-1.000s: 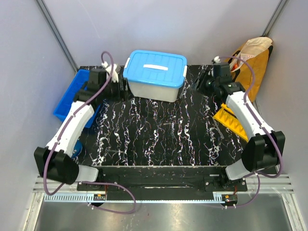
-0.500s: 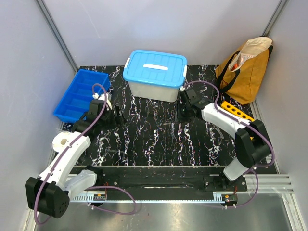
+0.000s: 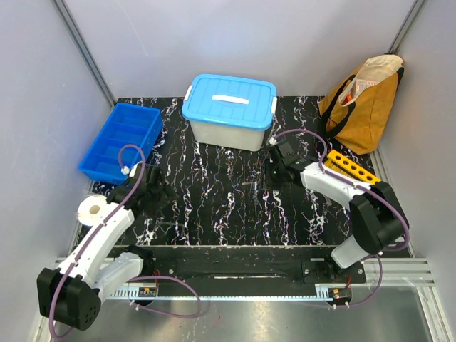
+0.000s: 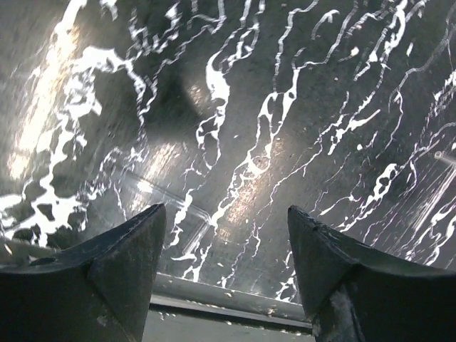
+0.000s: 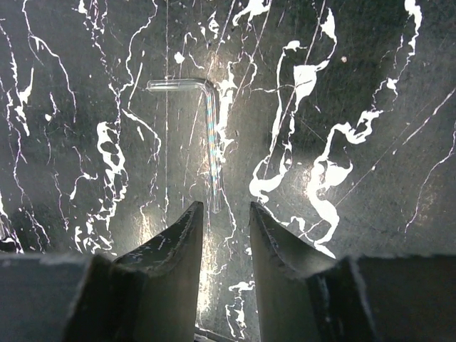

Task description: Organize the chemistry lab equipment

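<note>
A thin clear tube [image 5: 211, 146], bent in an L, lies on the black marbled table. Its near end rests just ahead of my right gripper [image 5: 225, 206], whose jaws stand narrowly open with nothing between them. That gripper [image 3: 273, 178] hangs low over the table right of the middle. My left gripper [image 4: 226, 209] is wide open and empty, close over the table near the front edge; another bent clear tube [image 4: 178, 206] lies just beyond its left finger. In the top view the left gripper [image 3: 158, 194] is at the near left. The yellow-orange rack [image 3: 349, 165] lies at the right.
A white tub with a blue lid [image 3: 229, 110] stands at the back middle. A blue divided tray [image 3: 121, 142] sits at the back left, and a brown bag [image 3: 363, 103] at the back right. A white ring-shaped roll [image 3: 91, 210] lies beside the left arm.
Both arms have drawn back from the far corners, the left from the blue tray and the right from the bag, and dropped low over the table. The right jaws have narrowed.
</note>
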`<state>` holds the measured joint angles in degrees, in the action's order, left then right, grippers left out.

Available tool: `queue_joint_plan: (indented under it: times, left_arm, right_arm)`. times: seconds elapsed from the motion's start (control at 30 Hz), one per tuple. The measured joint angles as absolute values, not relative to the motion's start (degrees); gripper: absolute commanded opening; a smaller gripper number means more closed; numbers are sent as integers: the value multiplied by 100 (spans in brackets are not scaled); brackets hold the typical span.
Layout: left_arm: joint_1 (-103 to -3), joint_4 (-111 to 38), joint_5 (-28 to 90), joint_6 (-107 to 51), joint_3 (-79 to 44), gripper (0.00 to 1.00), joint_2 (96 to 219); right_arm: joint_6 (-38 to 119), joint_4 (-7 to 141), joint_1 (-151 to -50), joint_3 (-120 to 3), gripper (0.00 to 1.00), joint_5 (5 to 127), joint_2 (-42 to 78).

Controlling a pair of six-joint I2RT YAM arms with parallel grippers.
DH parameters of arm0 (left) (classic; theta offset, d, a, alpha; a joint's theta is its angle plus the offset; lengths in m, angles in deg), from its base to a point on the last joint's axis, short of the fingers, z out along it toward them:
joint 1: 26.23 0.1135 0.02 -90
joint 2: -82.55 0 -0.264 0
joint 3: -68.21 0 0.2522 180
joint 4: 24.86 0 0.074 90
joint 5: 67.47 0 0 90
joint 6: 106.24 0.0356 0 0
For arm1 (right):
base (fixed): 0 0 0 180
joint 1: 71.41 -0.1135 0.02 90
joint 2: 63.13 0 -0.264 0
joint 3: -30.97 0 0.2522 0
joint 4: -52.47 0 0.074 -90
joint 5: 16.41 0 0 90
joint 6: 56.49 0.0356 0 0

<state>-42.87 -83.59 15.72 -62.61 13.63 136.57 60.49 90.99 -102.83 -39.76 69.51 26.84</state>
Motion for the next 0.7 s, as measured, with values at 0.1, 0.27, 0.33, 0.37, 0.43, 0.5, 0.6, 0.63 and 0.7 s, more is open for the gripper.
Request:
queue_joint_plan:
  times: [0.1,0.27,0.33,0.37,0.43,0.5,0.6,0.63,0.7]
  left_arm:
    - [-4333,-8840,1428,-7268,1379,59,13519]
    - [-4445,-9135,1336,-8696,1772,46,13510]
    - [-4502,-9260,1299,-9111,1951,45,13512]
    - [-4539,-9310,1273,-9316,2019,45,13519]
    - [-4600,-9399,1223,-9688,2071,45,13582]
    - [-4655,-9430,1153,-9957,2071,45,13696]
    - [-4740,-9426,1030,-10250,2071,44,13919]
    - [-4768,-9424,995,-10331,2069,44,14013]
    - [-4810,-9424,941,-10462,2047,43,14232]
  right_arm:
    - [6071,8967,-10283,-3797,36,6909,2472]
    - [6117,8747,-10287,-3622,36,6787,2120]
    - [6141,8666,-10289,-3565,37,6763,1969]
    - [6163,8633,-10289,-3539,37,6730,1897]
    - [6194,8550,-10291,-3489,37,6654,1768]
    - [6231,8500,-10291,-3456,38,6614,1659]
    - [6257,8449,-10291,-3438,38,6540,1554]
    - [6268,8434,-10291,-3432,38,6531,1526]
    - [6277,8410,-10291,-3401,38,6501,1451]
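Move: The near bent glass tube lies about 5 cm back and 2 cm left of the left gripper, some 12 cm below. A white roll stands about 20 cm to the left and 1 cm back; the blue tray is about 14 cm left and 19 cm ahead. For the right gripper, the other bent tube is roughly 1 cm ahead, 4 cm left and 9 cm down; the yellow rack is about 23 cm right and 5 cm ahead. Bring the left gripper down about 6 cm and back some 5 cm over the near bent glass tube, turning it about 35 degrees counter-clockwise, tipping the fingers steeper downward and narrowing them to roughly half open. Meanwhile lift the empty right gripper about 5 cm away from its tube, tilting slightly, opening unchanged. ##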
